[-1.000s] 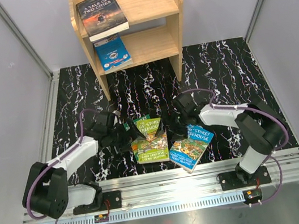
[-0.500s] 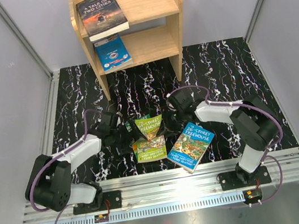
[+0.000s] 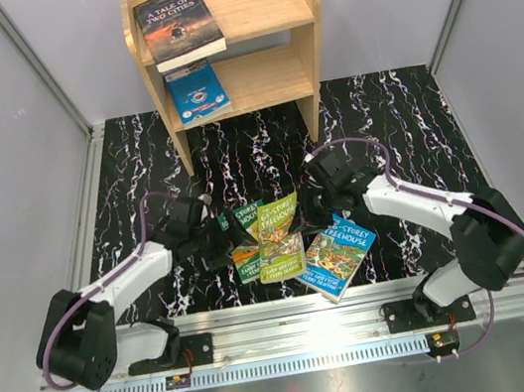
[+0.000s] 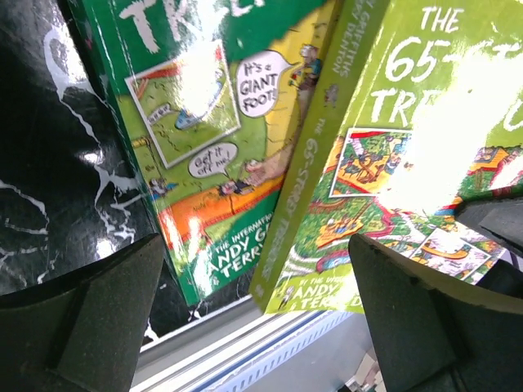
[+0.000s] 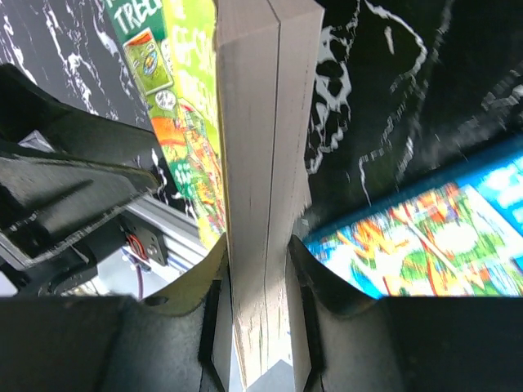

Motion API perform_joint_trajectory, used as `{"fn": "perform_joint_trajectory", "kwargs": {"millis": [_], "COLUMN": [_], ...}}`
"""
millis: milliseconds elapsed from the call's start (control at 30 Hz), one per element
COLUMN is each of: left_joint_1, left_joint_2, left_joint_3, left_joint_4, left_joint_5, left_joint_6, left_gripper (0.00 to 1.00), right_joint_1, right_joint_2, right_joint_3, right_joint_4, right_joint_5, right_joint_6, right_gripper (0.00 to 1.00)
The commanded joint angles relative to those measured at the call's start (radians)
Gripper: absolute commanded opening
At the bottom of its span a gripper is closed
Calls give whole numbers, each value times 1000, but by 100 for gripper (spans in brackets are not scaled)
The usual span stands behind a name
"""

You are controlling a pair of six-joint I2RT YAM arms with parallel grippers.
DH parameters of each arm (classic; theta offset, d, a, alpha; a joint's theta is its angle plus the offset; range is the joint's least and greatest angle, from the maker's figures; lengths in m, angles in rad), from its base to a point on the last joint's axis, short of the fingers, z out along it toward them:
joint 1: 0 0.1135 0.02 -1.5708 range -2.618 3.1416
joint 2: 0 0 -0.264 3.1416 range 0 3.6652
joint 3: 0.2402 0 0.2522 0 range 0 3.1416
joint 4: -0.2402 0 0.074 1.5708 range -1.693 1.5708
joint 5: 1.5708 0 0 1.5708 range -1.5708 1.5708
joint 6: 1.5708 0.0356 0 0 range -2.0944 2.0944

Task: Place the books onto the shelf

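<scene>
My right gripper [image 3: 303, 211] is shut on the page edge [image 5: 261, 122] of a lime-green "65-Storey Treehouse" book [image 3: 278, 233], which is tipped up off the mat. A darker green Treehouse book [image 3: 245, 259] lies flat under and left of it. My left gripper [image 3: 217, 239] stands open beside both green covers [image 4: 204, 122], touching neither. The blue-green "26-Storey Treehouse" book [image 3: 336, 256] lies flat to the right. On the light-wood shelf [image 3: 259, 0], "A Tale of Two Cities" [image 3: 178, 24] rests on the top tier and a blue book [image 3: 196, 91] on the lower tier.
The black marbled mat [image 3: 381, 126] covers the table between the shelf and the arms. An aluminium rail [image 3: 304, 325] runs along the near edge, just in front of the books. Grey walls close in the left and right sides.
My right gripper has closed on the lime-green book's edge and tipped it up, shifting it right. The left gripper stayed open and moved slightly.
</scene>
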Motion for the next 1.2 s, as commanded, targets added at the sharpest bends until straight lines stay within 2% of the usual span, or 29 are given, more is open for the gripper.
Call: {"fn": "perform_joint_trajectory", "kwargs": {"millis": [0,167,267,367,400,467,500,567,600,633,700,767,800,867,967,1000,1067,1100,1167], "left_joint_1": [-3,-3,-3,-1,-1,-3,-3,-3,-3,-1,-3,-3,-1,-3,-3,-1,-3,-1,-1], "left_joint_2": [-86,-212,-272,-286,-291,-320,-332,-379,-395,-407,-441,-475,-482,-501,-512,-499,-478,-446,-394], "left_joint_3": [22,85,166,234,237,219,205,151,133,119,87,76,67,62,99,129,255,307,511], "left_joint_4": [-56,-106,-139,-211,-241,-256,-259,-256,-256,-259,-271,-284,-294,-304,-301,-290,-273,-264,-276], "left_joint_5": [-38,-46,-63,-93,-99,-109,-110,-113,-112,-110,-113,-118,-116,-119,-116,-118,-112,-110,-125], "left_joint_6": [28,46,59,89,101,103,96,85,71,63,49,42,36,31,25,40,84,106,179], "left_gripper": [99,99,99,99,99,99,99,99,99,99,99,99,99,99,99,99,99,99,99], "right_joint_1": [4,4,4,4,2,2,-2,-10,-20,-51,-106,-195,-215,-254,-267,-268,-268,-268,-268], "right_joint_2": [-124,-177,-186,-137,-114,-11,30,177,231,338,432,489,487,492,604,627,619,594,474], "right_joint_3": [135,295,436,652,794,957,1134,1328,1533,1630,1839,1835,1753,1696,1824,1890,1865,1773,1650], "right_joint_4": [-92,-163,-192,-240,-278,-318,-361,-404,-442,-454,-417,-294,-136,-9,41,42,67,90,114], "right_joint_5": [47,35,10,2,-1,-19,-27,-61,-71,-109,-159,-252,-266,-275,-312,-327,-378,-392,-406], "right_joint_6": [-42,-96,-119,-186,-203,-247,-260,-277,-274,-262,-173,-19,28,117,189,202,220,214,170], "right_gripper": [0,0,0,0,0,0,0,0,0,0,0,0,0,0,0,0,0,0,0]}}
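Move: The right hand holds the 65-Storey Treehouse book by its edge; the middle of the upper shelf board lies about 26 cm ahead, 9 cm left and some 22 cm above it. A Tale of Two Cities stands on that board, 9 cm farther left; the blue book on the lower shelf is roughly 24 cm ahead and 18 cm left of the hand. From the left hand the upper board is about 27 cm ahead, 6 cm right, 25 cm up. Steeply up first, some 45 cm, the right hand carries the pinched 65-Storey book clear of the table, then drives it forward and eases down about 6 cm over the upper shelf, net 24 cm farther out. Meanwhile its fingers swing up some 50 degrees to point level, leftward and forward. The open left hand withdraws upward from over the green Treehouse book. ##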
